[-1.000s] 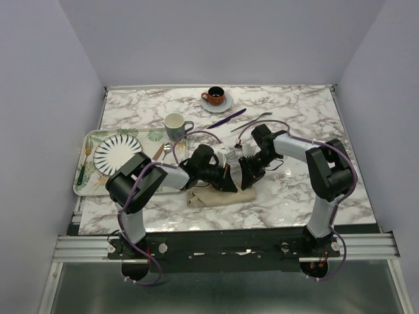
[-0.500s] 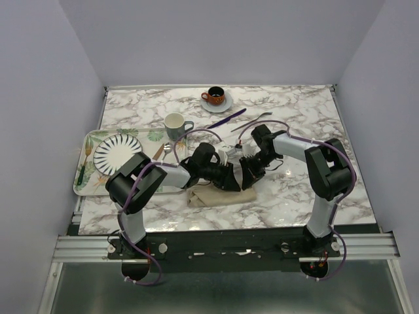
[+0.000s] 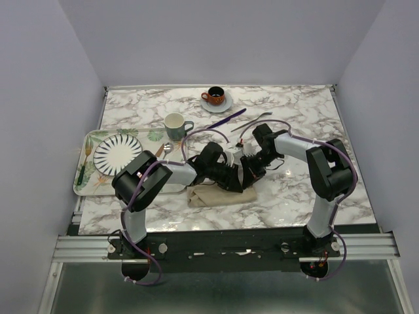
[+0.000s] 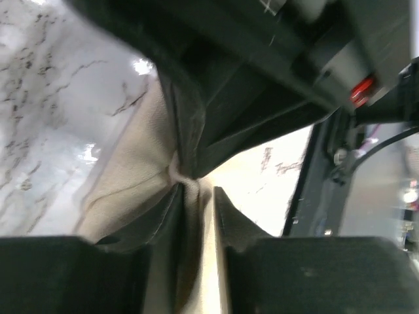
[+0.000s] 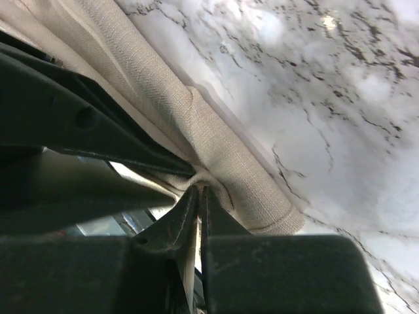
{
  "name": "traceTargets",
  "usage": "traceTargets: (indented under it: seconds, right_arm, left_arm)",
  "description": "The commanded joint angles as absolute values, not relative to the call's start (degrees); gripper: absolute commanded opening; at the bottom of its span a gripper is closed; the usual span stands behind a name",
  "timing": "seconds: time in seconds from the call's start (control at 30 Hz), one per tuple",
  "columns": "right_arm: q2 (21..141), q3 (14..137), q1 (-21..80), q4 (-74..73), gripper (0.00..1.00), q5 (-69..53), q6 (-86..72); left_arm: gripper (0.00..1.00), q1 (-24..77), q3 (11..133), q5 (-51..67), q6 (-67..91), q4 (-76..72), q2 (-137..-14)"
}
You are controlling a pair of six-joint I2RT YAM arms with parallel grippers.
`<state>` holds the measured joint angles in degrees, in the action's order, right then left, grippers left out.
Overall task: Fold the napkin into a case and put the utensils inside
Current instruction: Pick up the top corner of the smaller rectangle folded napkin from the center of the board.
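The beige napkin [image 3: 213,196] lies folded into a long strip on the marble near the front centre, with both grippers meeting over its right end. My left gripper [image 3: 239,184] [image 4: 195,191] is open, and a raised fold of the napkin [image 4: 124,176] stands in the narrow gap against one finger. My right gripper [image 3: 251,175] [image 5: 199,190] is shut on a puckered edge of the napkin [image 5: 216,144], right beside the left fingers. The purple knife [image 3: 226,118] and silver fork [image 3: 253,120] lie farther back on the table, apart from both arms. No folded case shows.
A leaf-printed tray [image 3: 85,171] at the left holds a striped plate [image 3: 116,152], a copper knife [image 3: 158,152] and a small spoon [image 3: 167,148]. A white mug [image 3: 175,124] stands behind the tray. An orange cup on a saucer [image 3: 215,97] sits at the back.
My left gripper has opened from shut and shifted right, closer to the right one. The right jaws have narrowed onto the cloth edge.
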<state>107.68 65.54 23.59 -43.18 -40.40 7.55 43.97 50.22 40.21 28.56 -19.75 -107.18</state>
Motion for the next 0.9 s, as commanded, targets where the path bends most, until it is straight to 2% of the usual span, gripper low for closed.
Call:
traceTargets:
  seconds: [0.0, 0.07, 0.1, 0.57, 0.87]
  right_arm:
    - [107.67, 67.06, 22.59, -43.68, 0.14, -41.32, 7.29]
    - [107.93, 66.89, 22.50, -43.68, 0.15, -40.52, 7.47]
    - [108.10, 66.80, 22.50, -43.68, 0.16, -39.56, 7.56]
    - [109.42, 66.18, 22.59, -41.22, 0.17, -32.78, 9.84]
    - [107.59, 66.01, 22.85, -40.35, 0.19, -33.84, 10.46]
  left_arm:
    - [0.10, 44.47, 49.93, 36.65, 26.28, -15.38, -106.35]
    - [0.01, 44.30, 49.40, 36.48, 27.42, -16.43, -105.21]
    - [0.00, 44.21, 49.05, 36.56, 28.03, -16.61, -104.86]
    - [0.00, 42.10, 48.96, 32.09, 32.69, -4.93, -99.67]
    - [0.00, 41.66, 49.75, 31.99, 33.75, -3.08, -103.53]
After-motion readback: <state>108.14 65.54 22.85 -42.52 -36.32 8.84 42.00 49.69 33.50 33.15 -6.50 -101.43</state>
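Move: The raised fold of the napkin's top flap lies right at the left hand's parted fingertips, about 1 cm below the hand point. The napkin's body is centred about 5 cm to the left and 2 cm back, and its right end is some 7 cm to the right and 2 cm back, both roughly 2 cm lower. From the right hand, that fold is about 2 cm to the left, level in reach, at about its own height. The left hand dips slightly and shuts its fingers on the raised fold, then keeps the pinch and draws it left about 3 cm, away from the right gripper, while the wrist turns some 15 degrees, counter-clockwise and with the fingertips tipping more steeply down. Meanwhile the right hand, its fingers staying nearly shut, eases only 1 cm or so each to the right, down and forward, keeping close over the napkin's right end. ##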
